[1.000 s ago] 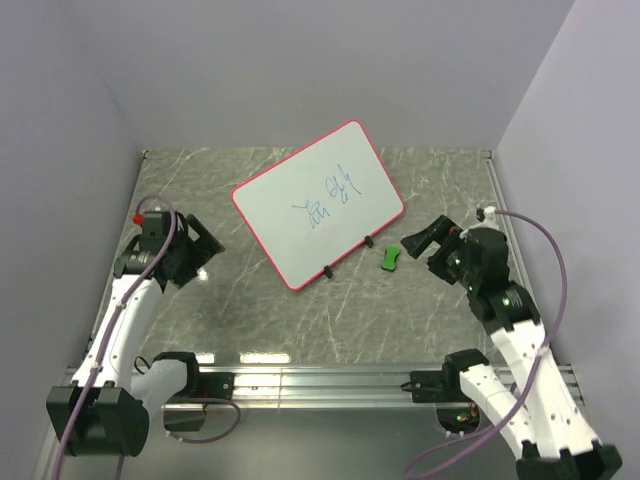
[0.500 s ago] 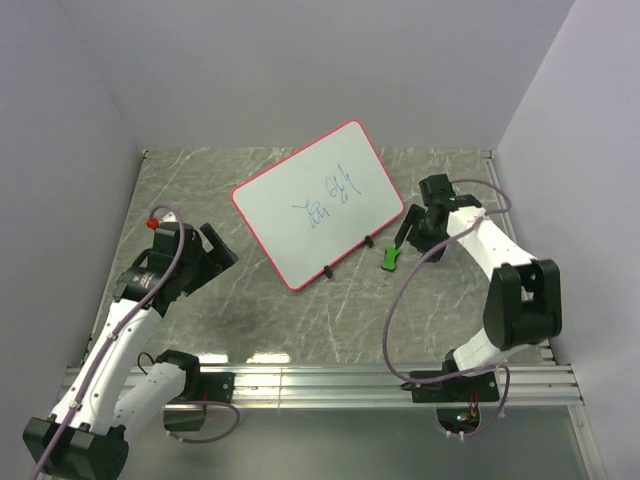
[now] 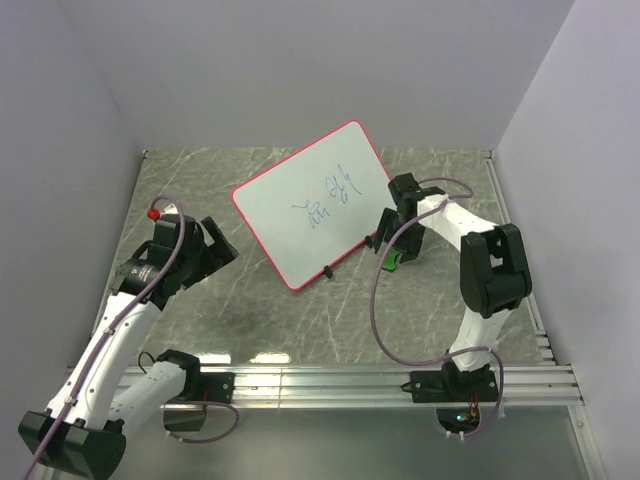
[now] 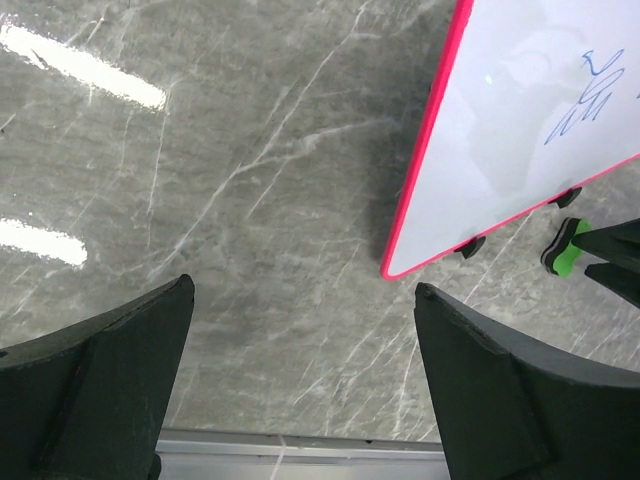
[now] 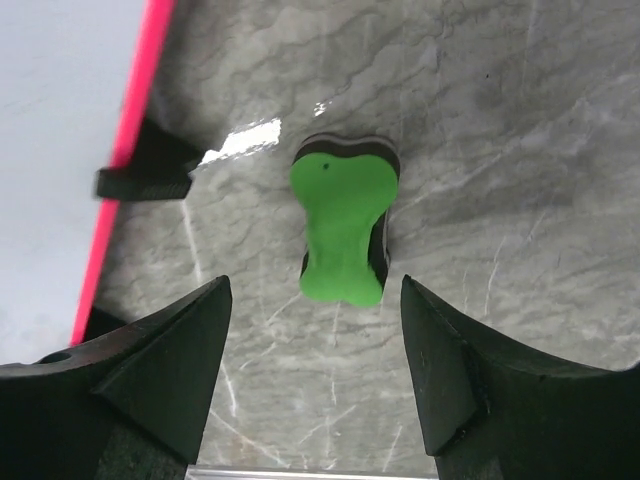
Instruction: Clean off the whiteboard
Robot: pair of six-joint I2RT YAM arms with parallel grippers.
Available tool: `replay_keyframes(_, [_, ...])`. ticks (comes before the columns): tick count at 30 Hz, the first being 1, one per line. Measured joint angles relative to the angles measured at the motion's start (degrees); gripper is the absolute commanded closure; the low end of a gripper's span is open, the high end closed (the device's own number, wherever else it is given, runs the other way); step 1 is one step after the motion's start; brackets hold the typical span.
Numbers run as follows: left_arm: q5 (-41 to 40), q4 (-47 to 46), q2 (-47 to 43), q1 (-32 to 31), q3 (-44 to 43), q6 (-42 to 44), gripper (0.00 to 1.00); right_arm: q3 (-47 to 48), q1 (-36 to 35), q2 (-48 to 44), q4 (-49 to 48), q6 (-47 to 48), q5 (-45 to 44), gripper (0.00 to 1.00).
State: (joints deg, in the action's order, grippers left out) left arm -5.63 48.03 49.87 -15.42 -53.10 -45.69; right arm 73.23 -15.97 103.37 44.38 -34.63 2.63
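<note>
The whiteboard [image 3: 318, 205], white with a pink-red rim and blue scribbles, lies slanted on the marble table; it also shows in the left wrist view [image 4: 520, 130] and the right wrist view [image 5: 50, 120]. A small green eraser [image 3: 391, 260] [image 5: 342, 230] [image 4: 567, 248] lies just off the board's near-right edge. My right gripper [image 3: 393, 243] [image 5: 315, 285] hangs over the eraser, open, and the block sits just ahead of its fingertips, untouched. My left gripper [image 3: 205, 250] [image 4: 303, 290] stands wide open over bare table to the left of the board.
Two black clips [image 3: 328, 270] [image 3: 368, 241] stick out from the board's near edge; one [image 5: 145, 170] lies close to my right gripper's left finger. A metal rail [image 3: 320, 380] runs along the table's near edge. Grey walls enclose three sides.
My right arm has swung in from the right to above the eraser, and its jaws have narrowed. My left arm has shifted slightly and stays open.
</note>
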Motion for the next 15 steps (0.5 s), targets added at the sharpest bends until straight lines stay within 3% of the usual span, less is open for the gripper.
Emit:
replay_keyframes(6, [-0.3, 1.0, -0.5, 0.0, 0.0, -0.5, 0.04, 0.0, 0.0, 4.7, -0.2, 0.3, -0.2, 0.32])
replay_keyframes(11, [-0.6, 1.8, -0.9, 0.0, 0.0, -0.7, 0.04, 0.2, 0.0, 6.3, -0.2, 1.2, -0.5, 0.51])
replay_keyframes(15, [-0.7, 2.5, -0.9, 0.0, 0.0, -0.7, 0.04, 0.6, 0.0, 6.6, -0.2, 1.3, -0.7, 0.53])
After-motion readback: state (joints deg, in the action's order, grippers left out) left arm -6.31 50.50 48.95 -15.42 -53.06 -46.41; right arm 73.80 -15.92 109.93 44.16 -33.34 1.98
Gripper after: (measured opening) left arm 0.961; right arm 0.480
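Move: The eraser lies almost straight below the open right fingers, about 4 cm down. The nearer black clip on the whiteboard's edge is some 5 cm to the left and 3 cm farther out; the other clip is roughly 12 cm left and 3 cm back. The scribble on the board is about 12 cm left and 15 cm ahead. From the left hand the eraser is some 28 cm right, 10 cm ahead and 18 cm below. The right hand sinks about 3.5 cm around the eraser while its half-spread fingers narrow and pinch its waist. ##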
